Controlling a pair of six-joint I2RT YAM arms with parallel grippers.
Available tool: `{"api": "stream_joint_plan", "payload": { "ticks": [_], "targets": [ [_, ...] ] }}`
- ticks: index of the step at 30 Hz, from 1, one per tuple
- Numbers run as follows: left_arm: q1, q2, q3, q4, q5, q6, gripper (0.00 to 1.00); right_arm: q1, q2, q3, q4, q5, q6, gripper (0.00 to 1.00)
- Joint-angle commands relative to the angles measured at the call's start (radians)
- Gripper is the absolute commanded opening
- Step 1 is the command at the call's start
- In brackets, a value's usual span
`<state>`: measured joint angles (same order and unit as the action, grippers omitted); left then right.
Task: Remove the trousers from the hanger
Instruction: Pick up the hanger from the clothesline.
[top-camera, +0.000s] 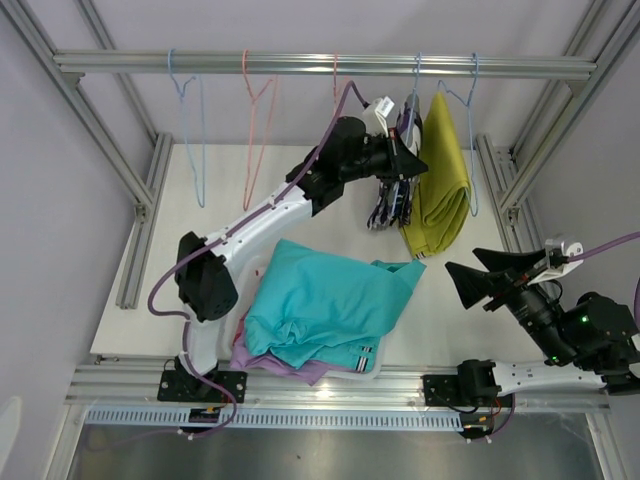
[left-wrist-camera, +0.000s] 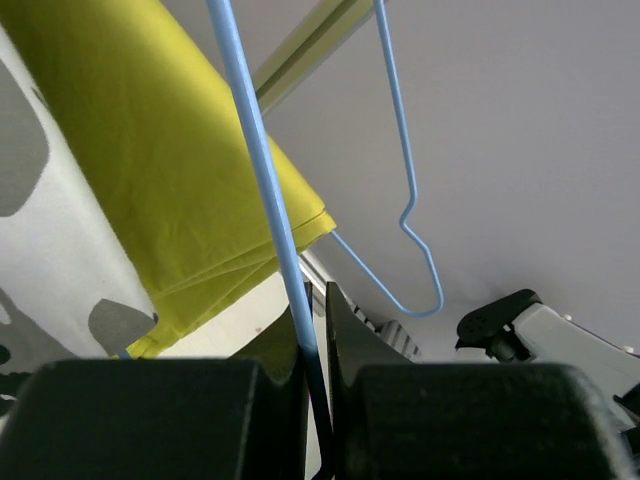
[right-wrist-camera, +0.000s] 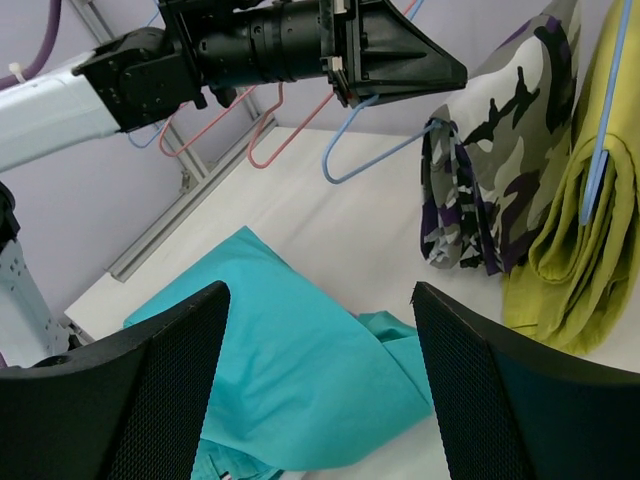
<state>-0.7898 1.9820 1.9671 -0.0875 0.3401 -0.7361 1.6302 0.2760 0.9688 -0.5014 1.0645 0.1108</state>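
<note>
My left gripper (top-camera: 410, 160) is up under the rail, shut on the thin wire of a blue hanger (left-wrist-camera: 262, 170). From that hanger (right-wrist-camera: 370, 150) hang the purple-white-black camouflage trousers (right-wrist-camera: 490, 180) (left-wrist-camera: 50, 250), just left of the jaws. Beside them the mustard yellow trousers (top-camera: 440, 180) hang on a second blue hanger (left-wrist-camera: 410, 200). The teal trousers (top-camera: 320, 310) lie heaped at the table's front, on top of lilac trousers (top-camera: 300, 368). My right gripper (right-wrist-camera: 320, 292) hovers open and empty above the teal trousers' right edge (right-wrist-camera: 300, 370).
An empty blue hanger (top-camera: 190, 130) and an empty pink hanger (top-camera: 255, 130) hang at the rail's left; a pink hook (top-camera: 336, 85) sits mid-rail. The aluminium rail (top-camera: 300, 64) and slanted frame posts (top-camera: 525, 170) enclose the white table (top-camera: 330, 215).
</note>
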Motion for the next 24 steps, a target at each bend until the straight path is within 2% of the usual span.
{"api": "stream_joint_plan", "payload": {
  "ticks": [1, 10, 15, 18, 24],
  "targets": [
    [-0.012, -0.135, 0.093, 0.106, -0.05, 0.142, 0.0, 0.014, -0.035, 0.007, 0.005, -0.005, -0.007, 0.79],
    [-0.012, -0.084, 0.309, -0.015, -0.072, 0.215, 0.01, 0.017, -0.034, -0.01, -0.009, -0.038, 0.018, 0.8],
    [-0.014, -0.086, 0.369, -0.061, -0.104, 0.219, 0.0, 0.017, -0.032, -0.008, -0.011, -0.035, 0.02, 0.8],
    [-0.017, -0.101, 0.368, -0.084, -0.113, 0.228, 0.0, 0.019, -0.029, -0.012, -0.003, -0.031, 0.012, 0.8],
    [-0.074, -0.187, 0.325, -0.167, -0.242, 0.323, 0.0, 0.019, 0.049, 0.001, -0.006, 0.021, -0.02, 0.81]
  ]
}}
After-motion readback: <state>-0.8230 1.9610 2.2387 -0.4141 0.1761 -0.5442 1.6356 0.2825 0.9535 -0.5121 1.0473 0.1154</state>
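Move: My left hand already grips the near arm of the blue hanger holding the camouflage trousers. Its hook sits on the clothesline, about 14 cm ahead, straight in line sideways and 14 cm above this hand. The camouflage trousers hang some 10 cm ahead, 2 cm left and 8 cm below. The olive trousers are about 10 cm ahead, 6 cm right and 6 cm below. From my right hand, that hook spot is roughly 35 cm ahead, 10 cm left and 14 cm up. I keep my left fingers shut on the blue hanger's wire and ease it slightly left, then lift it about 6 cm, quickest midway, to carry the hook up past the clothesline. I end some 2 to 3 cm farther left, away from the olive trousers, with the wrist rolling about 10 degrees so that its forward side rises. ##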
